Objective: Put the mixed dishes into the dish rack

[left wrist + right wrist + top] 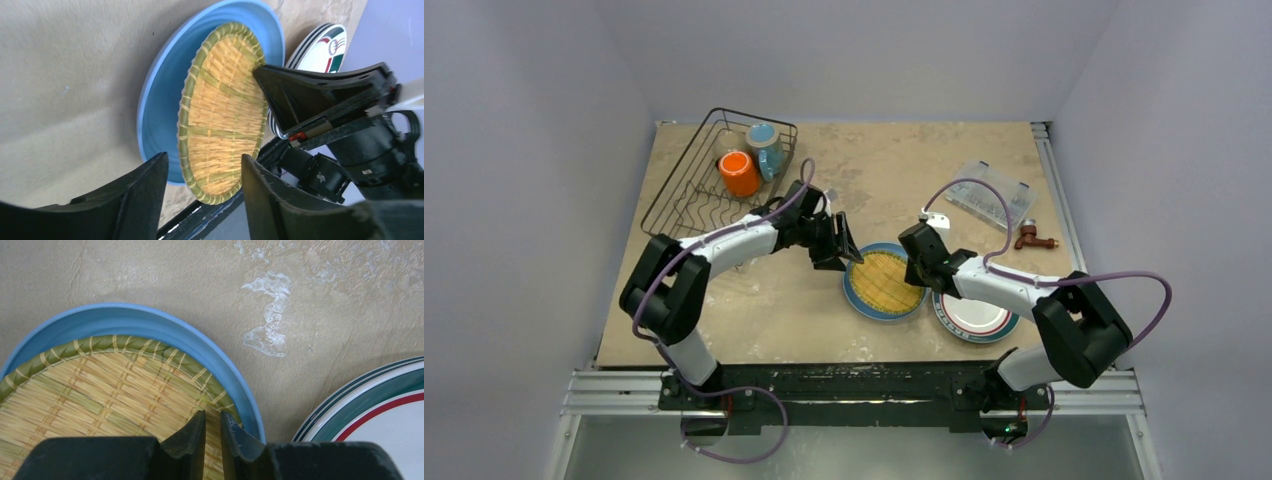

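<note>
The yellow woven plate [886, 281] lies on the plain blue plate [856, 296] at mid table. My left gripper [839, 245] is open at their left edge. In the left wrist view its fingers [205, 170] stand wide apart, with the woven plate's [225, 110] rim just beyond them. My right gripper [921, 262] is at the right rim. In the right wrist view it [212, 415] is nearly closed, with nothing between the fingers, over the woven plate [100, 400]. The white teal-rimmed plate [974, 318] lies under my right arm. The dish rack [686, 190] holds the orange cup [740, 173] and blue mug [765, 148].
A clear plastic compartment box [992, 195] and a small red-brown object [1034, 238] lie at the back right. The rack stands at the back left corner. The red-dotted plate does not show.
</note>
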Robot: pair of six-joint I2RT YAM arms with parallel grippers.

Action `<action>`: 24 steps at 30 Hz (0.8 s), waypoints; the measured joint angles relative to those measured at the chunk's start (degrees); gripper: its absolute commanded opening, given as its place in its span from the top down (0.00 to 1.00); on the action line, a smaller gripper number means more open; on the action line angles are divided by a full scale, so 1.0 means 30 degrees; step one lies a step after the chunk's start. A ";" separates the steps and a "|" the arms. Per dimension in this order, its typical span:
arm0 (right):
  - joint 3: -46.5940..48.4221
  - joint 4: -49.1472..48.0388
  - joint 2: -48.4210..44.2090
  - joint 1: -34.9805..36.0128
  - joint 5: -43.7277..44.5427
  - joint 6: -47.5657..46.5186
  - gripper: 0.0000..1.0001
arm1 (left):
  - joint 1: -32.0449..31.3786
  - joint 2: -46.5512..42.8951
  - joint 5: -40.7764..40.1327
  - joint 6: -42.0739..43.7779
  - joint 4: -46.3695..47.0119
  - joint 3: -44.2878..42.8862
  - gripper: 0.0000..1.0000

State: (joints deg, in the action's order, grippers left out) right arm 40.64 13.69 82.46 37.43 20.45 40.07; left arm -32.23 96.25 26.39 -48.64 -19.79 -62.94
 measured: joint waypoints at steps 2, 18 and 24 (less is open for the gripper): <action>0.0000 0.0000 -0.0007 0.0000 -0.0007 -0.0007 0.85 | -0.0022 0.0590 0.0918 -0.0750 0.1144 0.0874 0.52; -0.0007 -0.0146 -0.0342 -0.0044 -0.0568 -0.0408 0.48 | -0.0525 0.0743 0.2033 0.0007 0.2535 0.1224 1.00; 0.0007 0.0277 -0.4029 -0.0109 -0.0787 -0.1013 0.27 | -0.0699 -0.2069 0.0117 0.3220 -0.0291 -0.0583 1.00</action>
State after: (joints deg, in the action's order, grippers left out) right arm 40.66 14.52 70.37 37.10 18.09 37.04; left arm -34.33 90.04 26.74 -38.98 -20.67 -64.69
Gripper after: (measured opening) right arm 0.653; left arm 0.051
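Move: The left hand, fingers open, is above the near-left rim of the woven tray, whose middle lies roughly 7 cm to its right, 4 cm back and 6 cm below. The blue plate sits under the tray, about 2 cm lower. The right hand still pinches the tray's right rim, the middle some 6 cm to its left and 1 cm back. The white plate stack is about 13 cm right of that hand and 4 cm back. The left hand dips about 4 cm, pinches the woven tray's rim, lifts some 8 cm; right opens and rises. ##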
